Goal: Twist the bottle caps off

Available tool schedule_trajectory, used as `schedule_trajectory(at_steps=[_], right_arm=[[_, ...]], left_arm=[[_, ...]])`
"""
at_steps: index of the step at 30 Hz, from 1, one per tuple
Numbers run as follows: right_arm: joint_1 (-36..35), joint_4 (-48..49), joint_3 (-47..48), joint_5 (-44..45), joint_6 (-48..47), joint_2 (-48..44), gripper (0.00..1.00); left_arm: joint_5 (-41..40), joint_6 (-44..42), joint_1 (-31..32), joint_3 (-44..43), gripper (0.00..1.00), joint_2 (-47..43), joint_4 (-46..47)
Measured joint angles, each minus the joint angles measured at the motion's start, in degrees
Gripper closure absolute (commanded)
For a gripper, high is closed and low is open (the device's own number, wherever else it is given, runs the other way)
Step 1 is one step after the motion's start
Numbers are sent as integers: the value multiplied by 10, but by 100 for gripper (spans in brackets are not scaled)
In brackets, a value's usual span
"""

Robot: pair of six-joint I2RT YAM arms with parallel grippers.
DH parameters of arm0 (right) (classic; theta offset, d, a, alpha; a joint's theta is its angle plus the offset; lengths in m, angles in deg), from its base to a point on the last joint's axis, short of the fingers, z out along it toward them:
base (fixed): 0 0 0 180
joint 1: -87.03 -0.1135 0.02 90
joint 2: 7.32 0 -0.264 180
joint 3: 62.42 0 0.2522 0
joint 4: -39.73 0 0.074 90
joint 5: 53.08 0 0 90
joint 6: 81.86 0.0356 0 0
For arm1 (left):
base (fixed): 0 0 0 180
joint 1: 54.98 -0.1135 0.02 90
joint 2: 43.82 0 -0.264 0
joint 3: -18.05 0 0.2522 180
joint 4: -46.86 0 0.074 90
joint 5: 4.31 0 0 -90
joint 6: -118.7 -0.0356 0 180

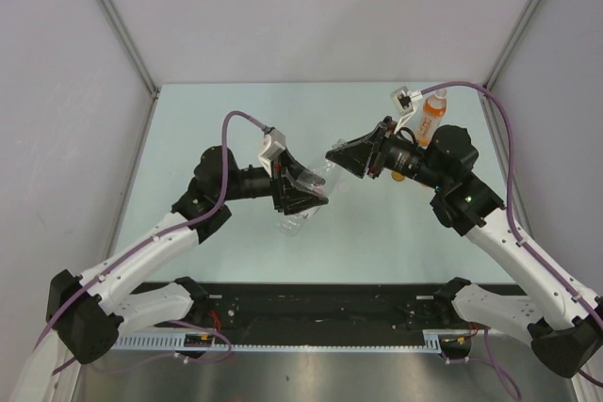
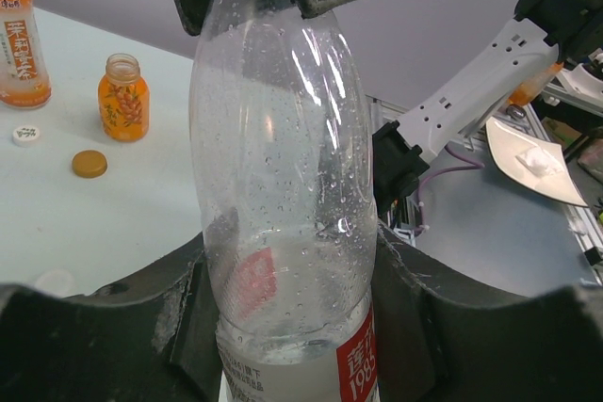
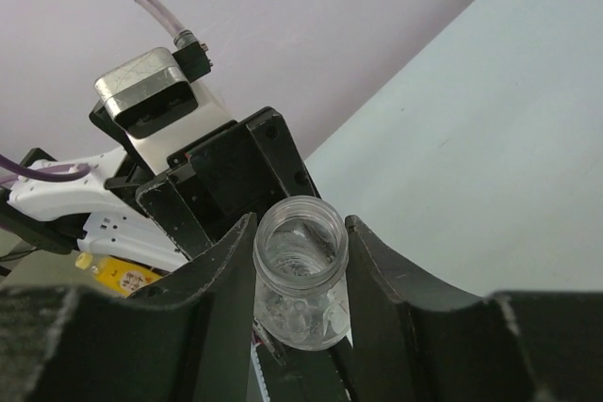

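Note:
The clear bottle (image 1: 316,184) is tilted above the table, its body clamped between my left gripper's (image 2: 292,265) fingers. My right gripper (image 3: 300,228) closes round its neck; the bottle's mouth (image 3: 301,237) is open, with no cap on it. In the left wrist view the taller orange bottle (image 2: 19,40) and the short squat orange bottle (image 2: 123,96), which is uncapped, stand on the table. The white cap (image 2: 26,135), the orange cap (image 2: 89,164) and a faint whitish-clear cap (image 2: 55,281) lie near them. The taller orange bottle (image 1: 431,120) stands behind my right arm in the top view.
The table's far right corner lies just behind the taller orange bottle. A black rail (image 1: 320,303) runs along the near edge between the arm bases. Grey walls close in the table on three sides.

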Motion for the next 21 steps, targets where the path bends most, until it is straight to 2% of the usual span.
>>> schedule_trajectory(at_steps=[2,4,5,6,7,8,9,12,14,21], right_arm=[[0,0,0,1,-2,0,68],[0,0,1,4,-2,0,78],[0,0,1,5,-3,-1,90],[0,-1,1,7,-3,-2,95],[0,-2,0,8,-3,-2,100],[0,-2,1,9,-4,-2,100],[0,-3,1,9,-4,-3,100],[0,-3,1,11,-3,-3,100],[0,-3,1,11,-3,-4,100],[0,-5,2,26,-13,-11,100]], left_arm=[[0,-2,0,0,100,0,0],[0,-3,0,0,98,0,0],[0,-3,0,0,94,0,0],[-1,-3,0,0,82,0,0],[-1,-4,0,0,77,0,0],[-1,-5,0,0,70,0,-1],[-2,-7,0,-2,53,0,-4],[-7,-13,0,-12,27,0,-25],[-19,-19,2,-20,1,0,-43],[-79,-23,2,-26,0,-6,-72]])
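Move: The uncapped clear bottle leans between my hands, its neck up and to the right. Its middle sits about 1 cm ahead of, 1 cm right of and 2 cm above my left hand. From my right hand, already on the neck, it is roughly 4 cm back, 5 cm left and 6 cm below. From that hand, the brown lid lies some 14 cm ahead and 15 cm right, the jar 12 ahead and 22 right, the orange bottle 23 ahead and 23 right, all 24–33 cm lower. My right hand keeps its pinch on the neck while I spread my left fingers wide and let go of the bottle's body. As they open, my left hand slides about 2 cm forward and turns some 10 degrees counter-clockwise; my right hand only starts to creep up and to its right, under 1 cm. ##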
